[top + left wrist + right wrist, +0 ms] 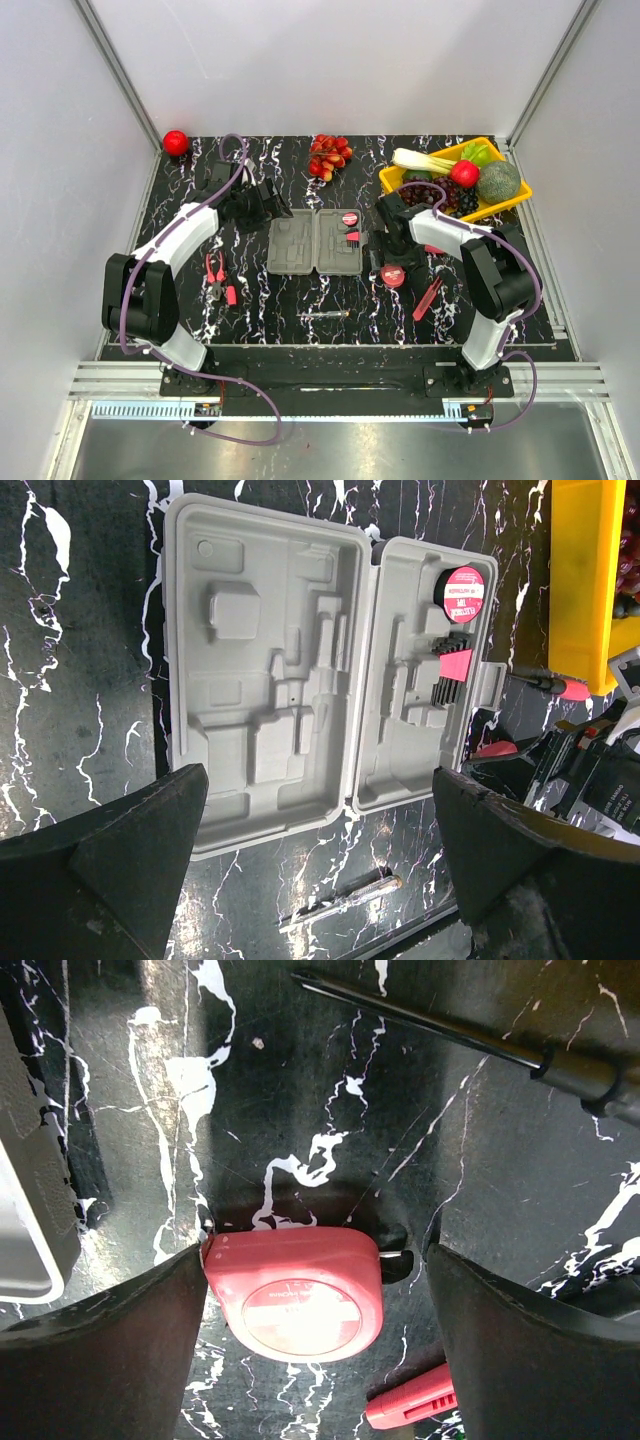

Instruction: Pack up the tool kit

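Note:
The grey case [315, 242] lies open and flat mid-table; in the left wrist view [270, 670] its right half holds a round red-labelled roll [463, 588] and black hex keys [447, 670]. My left gripper [272, 205] is open and empty, hovering over the case's edge [318, 780]. My right gripper [388, 262] is open, low over the red tape measure [295, 1295]. The left finger touches the tape measure and the right finger stands apart. Red pliers [217, 278] lie left of the case. A clear screwdriver [325, 315] lies in front of it. A red knife [428, 298] lies at the right.
A yellow tray [392, 180] of fruit and vegetables stands at the back right, close to my right arm. A bunch of red and yellow fruit lies behind the case and a red apple [176, 142] at the back left corner. A black screwdriver shaft [450, 1035] lies beyond the tape measure.

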### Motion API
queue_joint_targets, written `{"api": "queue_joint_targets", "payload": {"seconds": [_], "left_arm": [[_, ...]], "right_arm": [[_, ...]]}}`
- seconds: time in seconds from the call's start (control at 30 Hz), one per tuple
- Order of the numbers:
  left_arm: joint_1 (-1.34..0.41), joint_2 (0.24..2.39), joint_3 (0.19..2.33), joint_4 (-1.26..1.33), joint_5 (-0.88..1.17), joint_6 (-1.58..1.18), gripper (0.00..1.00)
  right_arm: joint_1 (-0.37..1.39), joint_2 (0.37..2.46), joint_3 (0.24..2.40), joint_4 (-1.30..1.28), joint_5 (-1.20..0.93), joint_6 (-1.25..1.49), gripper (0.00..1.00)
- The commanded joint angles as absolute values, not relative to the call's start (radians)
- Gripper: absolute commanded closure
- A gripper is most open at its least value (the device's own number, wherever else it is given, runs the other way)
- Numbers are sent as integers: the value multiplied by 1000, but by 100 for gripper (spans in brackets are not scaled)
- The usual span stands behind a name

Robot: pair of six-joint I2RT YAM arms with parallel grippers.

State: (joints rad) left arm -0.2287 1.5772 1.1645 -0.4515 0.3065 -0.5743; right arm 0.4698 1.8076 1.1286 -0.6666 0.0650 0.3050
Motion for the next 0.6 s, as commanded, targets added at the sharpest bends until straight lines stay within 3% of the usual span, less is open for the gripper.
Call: {"api": "queue_joint_targets", "payload": {"seconds": [0.0, 0.17, 0.33, 0.57], "left_arm": [[-219, 1563, 1207, -420, 311, -578, 1], [-218, 1572, 1206, -420, 324, -578, 1], [-216, 1574, 1203, -420, 334, -578, 1], [-213, 1578, 1200, -419, 347, -578, 1]], "right_arm": [[466, 1855, 1109, -578, 20, 288, 10], [466, 1858, 1103, -560, 5, 281, 21], [466, 1871, 1115, -564, 3, 284, 23], [466, 1856, 1131, -583, -17, 308, 56]]}}
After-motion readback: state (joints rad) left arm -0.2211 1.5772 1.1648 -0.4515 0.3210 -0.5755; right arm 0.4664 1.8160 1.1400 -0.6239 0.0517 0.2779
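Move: The tape measure already lies between the right hand's open fingers, its middle about 1 cm back and hardly 1 cm to the left of the hand point, about level with it. The screwdriver lies some 6 cm ahead and 5 cm to the right, the red knife about 6 cm back and 7 cm to the right. The open case's middle is roughly 5 cm ahead and 16 cm to the left. From the left hand the tape measure is about 12 cm back, 22 cm to the right and 13 cm below. The tape measure is squeezed from its two sides as the right fingers close from nearly wide open to about half, down at the table. The hand meanwhile creeps forward about 1 cm and slightly left at the same height, hardly turning, so the fingertips end up around the forward corner of the tape measure rather than its body. ##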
